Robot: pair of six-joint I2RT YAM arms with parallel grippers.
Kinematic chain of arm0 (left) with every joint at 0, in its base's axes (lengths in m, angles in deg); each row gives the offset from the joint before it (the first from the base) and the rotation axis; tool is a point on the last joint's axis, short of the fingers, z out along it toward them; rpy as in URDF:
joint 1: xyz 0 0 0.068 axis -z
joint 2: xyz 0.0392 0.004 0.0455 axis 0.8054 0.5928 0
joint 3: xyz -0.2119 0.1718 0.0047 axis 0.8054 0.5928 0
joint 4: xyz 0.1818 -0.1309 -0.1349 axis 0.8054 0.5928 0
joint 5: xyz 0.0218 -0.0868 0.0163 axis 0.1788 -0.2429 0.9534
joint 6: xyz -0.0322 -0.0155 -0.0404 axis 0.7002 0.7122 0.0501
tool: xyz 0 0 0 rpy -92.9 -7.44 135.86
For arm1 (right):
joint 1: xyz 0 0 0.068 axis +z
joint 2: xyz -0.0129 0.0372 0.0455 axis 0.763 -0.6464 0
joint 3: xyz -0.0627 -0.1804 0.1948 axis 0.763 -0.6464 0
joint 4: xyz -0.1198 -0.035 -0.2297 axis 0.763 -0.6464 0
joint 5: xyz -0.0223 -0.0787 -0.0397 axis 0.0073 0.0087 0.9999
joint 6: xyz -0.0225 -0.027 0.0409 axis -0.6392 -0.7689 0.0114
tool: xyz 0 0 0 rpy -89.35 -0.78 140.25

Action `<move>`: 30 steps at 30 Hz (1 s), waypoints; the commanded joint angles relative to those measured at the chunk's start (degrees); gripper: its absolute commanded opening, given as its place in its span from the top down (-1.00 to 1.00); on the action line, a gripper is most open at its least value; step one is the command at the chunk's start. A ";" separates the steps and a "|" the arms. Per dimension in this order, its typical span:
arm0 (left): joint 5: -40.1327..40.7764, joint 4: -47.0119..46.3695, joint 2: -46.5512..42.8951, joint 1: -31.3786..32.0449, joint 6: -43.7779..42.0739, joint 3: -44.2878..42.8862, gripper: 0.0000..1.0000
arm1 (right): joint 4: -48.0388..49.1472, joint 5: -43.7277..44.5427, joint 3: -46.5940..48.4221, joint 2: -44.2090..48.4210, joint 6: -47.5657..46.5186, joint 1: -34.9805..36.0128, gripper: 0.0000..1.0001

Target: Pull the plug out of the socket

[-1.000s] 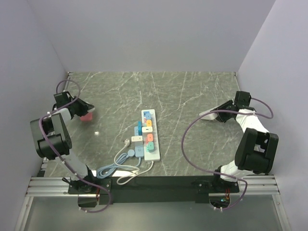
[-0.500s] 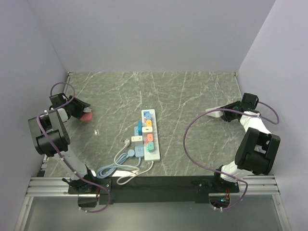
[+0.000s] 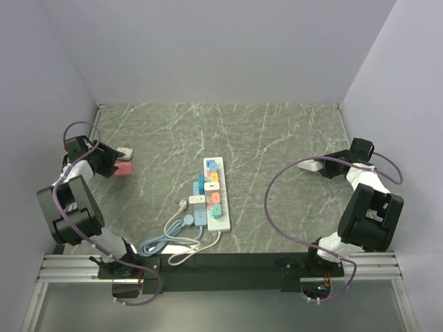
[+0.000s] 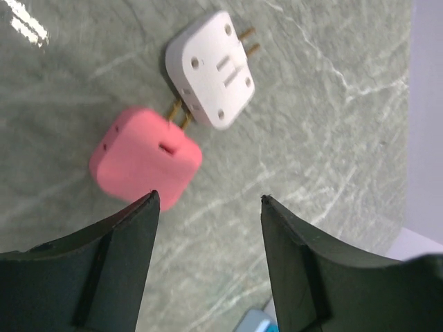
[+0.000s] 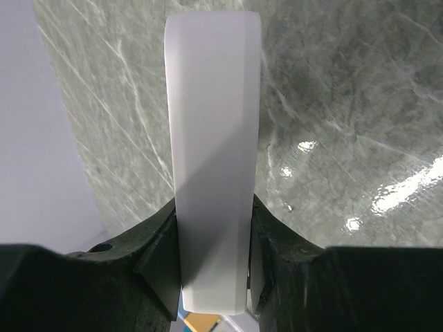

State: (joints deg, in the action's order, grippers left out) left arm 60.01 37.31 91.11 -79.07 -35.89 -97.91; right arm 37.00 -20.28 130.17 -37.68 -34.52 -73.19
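The socket (image 3: 216,194) is a long white strip lying mid-table, with several coloured plugs (image 3: 215,198) still in its outlets. At the far left a pink plug (image 3: 122,169) (image 4: 142,162) and a white plug (image 3: 125,151) (image 4: 211,67) lie loose on the table, prongs showing. My left gripper (image 3: 109,162) (image 4: 208,199) is open just behind the pink plug, with nothing between its fingers. At the right, my right gripper (image 3: 322,167) (image 5: 213,202) is shut on a white plug block (image 3: 309,165) (image 5: 213,138), held off the socket.
White and blue cords (image 3: 173,238) curl from the strip's near end toward the front rail. Grey walls close in the table on the left, back and right. The marble table (image 3: 277,138) lies bare between the strip and my right arm.
My left gripper opened, let go of the white plug onto the table and drew back to the left. My right arm shifted slightly right, still holding the other white plug.
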 commanded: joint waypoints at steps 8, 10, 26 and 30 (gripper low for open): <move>-7.34 5.37 -14.25 -0.23 -0.55 2.12 -0.32 | 4.49 6.03 1.60 -1.52 5.77 -3.08 1.00; -10.50 3.54 -16.10 -0.23 0.76 3.52 -0.32 | 7.83 7.00 -0.24 -1.08 7.69 -3.61 1.00; -20.97 -6.84 -18.66 16.55 2.79 10.30 -0.30 | 28.14 2.26 -11.24 -8.19 19.13 -5.54 0.27; -20.71 -7.02 -19.10 17.96 2.79 10.12 -0.32 | 27.97 2.17 -11.42 -8.90 17.91 -6.15 0.03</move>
State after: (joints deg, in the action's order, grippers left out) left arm 40.57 32.81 73.02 -61.68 -33.71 -87.46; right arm 66.29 -20.63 120.36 -44.76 -15.25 -78.83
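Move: For the left hand, the power strip's middle lies about 38 cm right and 12 cm back, 5 cm lower, with the light-blue plug at its far end 37 cm right and level. The loose white plug sits 4 cm ahead, 1 cm right, the pink plug 2 cm back, both some 4 cm below. The right hand holds the white adapter; its bare table spot is about 3 cm ahead, 5 cm right, 6 cm down. The open left hand lifts, swings 18 cm right towards the power strip; right hand carries adapter 5 cm right-forward. ##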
